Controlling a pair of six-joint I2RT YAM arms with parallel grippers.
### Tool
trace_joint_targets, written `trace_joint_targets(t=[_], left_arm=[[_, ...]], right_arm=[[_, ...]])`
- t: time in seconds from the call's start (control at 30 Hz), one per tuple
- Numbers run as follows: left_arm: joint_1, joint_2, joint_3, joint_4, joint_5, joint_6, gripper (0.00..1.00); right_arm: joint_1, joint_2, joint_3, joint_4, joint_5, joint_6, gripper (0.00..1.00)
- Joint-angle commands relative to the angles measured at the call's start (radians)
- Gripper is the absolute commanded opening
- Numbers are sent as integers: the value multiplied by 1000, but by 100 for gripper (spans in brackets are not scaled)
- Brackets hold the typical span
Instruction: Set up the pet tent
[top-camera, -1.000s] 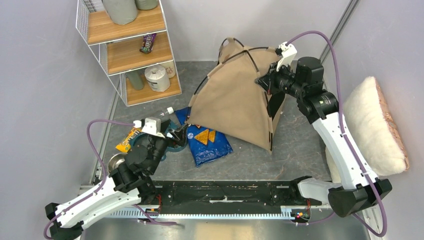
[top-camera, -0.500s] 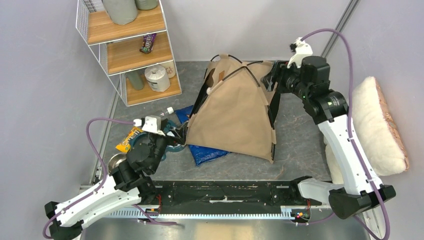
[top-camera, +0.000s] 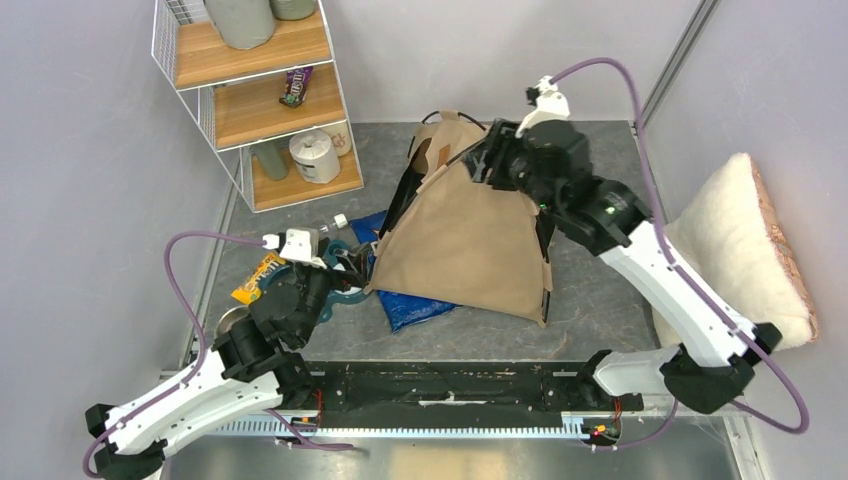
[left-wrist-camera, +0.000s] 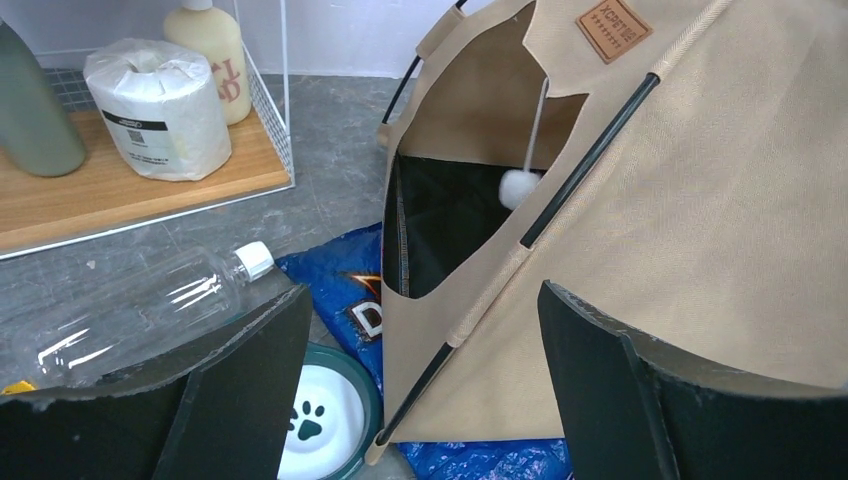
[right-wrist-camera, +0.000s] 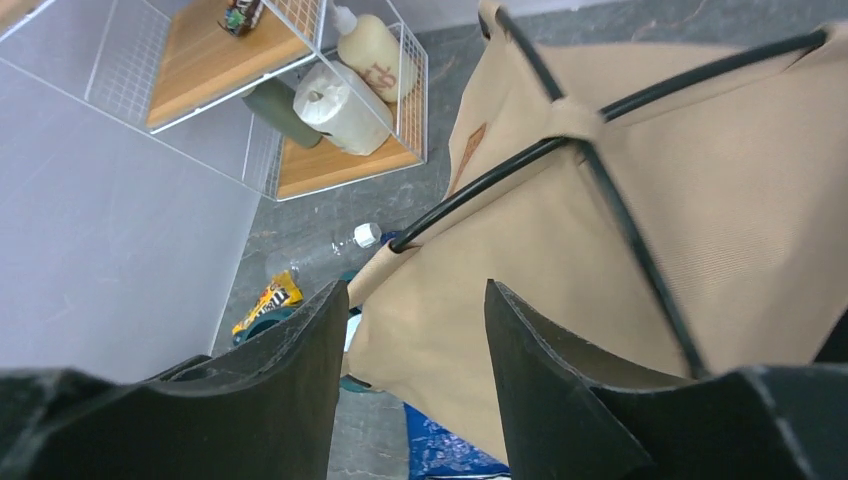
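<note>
The pet tent (top-camera: 470, 240) stands on the grey floor as a tan fabric pyramid with thin black poles. In the left wrist view the tent (left-wrist-camera: 700, 200) shows its dark doorway, a white pom-pom (left-wrist-camera: 516, 186) on a string and a brown patch label (left-wrist-camera: 612, 28). My left gripper (top-camera: 350, 262) is open at the tent's front left corner, and its jaws (left-wrist-camera: 420, 300) frame the corner pole without touching it. My right gripper (top-camera: 482, 160) hovers open over the tent's peak. Between its fingers (right-wrist-camera: 415, 290) the tent (right-wrist-camera: 700, 200) below shows, near the crossed poles (right-wrist-camera: 575, 125).
A blue chip bag (top-camera: 415, 305) lies partly under the tent. A paw-print bowl (left-wrist-camera: 320, 420), a clear bottle (left-wrist-camera: 150, 310) and a yellow candy pack (top-camera: 258, 278) lie by my left gripper. A wire shelf (top-camera: 255, 100) stands back left. A fluffy white cushion (top-camera: 740, 250) leans on the right wall.
My right gripper let go of the tent's upper pole, opened, and swung left over the peak. The tent shifted toward the front and settled over the chip bag. The left arm barely moved.
</note>
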Motion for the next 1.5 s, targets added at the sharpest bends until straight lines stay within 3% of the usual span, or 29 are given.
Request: trace_joint_targets(t=[0.0, 0.13, 0.6, 0.87, 1.0, 1.23, 1.47], left_arm=[[-6, 17, 64, -64, -52, -61, 89], [-6, 3, 60, -70, -61, -63, 88], [-6, -133, 41, -162, -83, -111, 88], [-5, -155, 35, -173, -77, -120, 87], [-6, -141, 40, -174, -71, -120, 87], [-6, -127, 41, -172, -62, -128, 87], [-6, -93, 39, -158, -60, -128, 87]], right_arm=[[116, 52, -12, 78, 253, 138, 60], [180, 152, 41, 13, 397, 219, 56], [234, 325, 120, -51, 507, 315, 44], [235, 342, 232, -33, 521, 164, 1], [234, 316, 327, -7, 507, -17, 0], [161, 196, 279, 41, 363, -295, 0], [-103, 85, 107, 68, -91, -367, 0]])
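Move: For the open right hand, the sleeved pole beside the tent's doorway lies about 8 cm to the left, 3 cm ahead and 8 cm lower. The leather label is just beyond that spot, roughly 5 cm farther out; the Doritos bag is on the floor some 13 cm left of the hand and 3 cm back, nearly 40 cm below. From the left hand, that pole is about 13 cm ahead, 15 cm right and slightly higher. Sweep the half-open right gripper left and down, about 8 cm each, edging forward onto the sleeved pole by the doorway while yawing some 15 degrees clockwise, and pinch it shut there. Keeping that grip, lift about 9 cm and swing back right as far, rolling the hand's left side down. Draw the open left hand about 3 cm left, clear of the tent. ##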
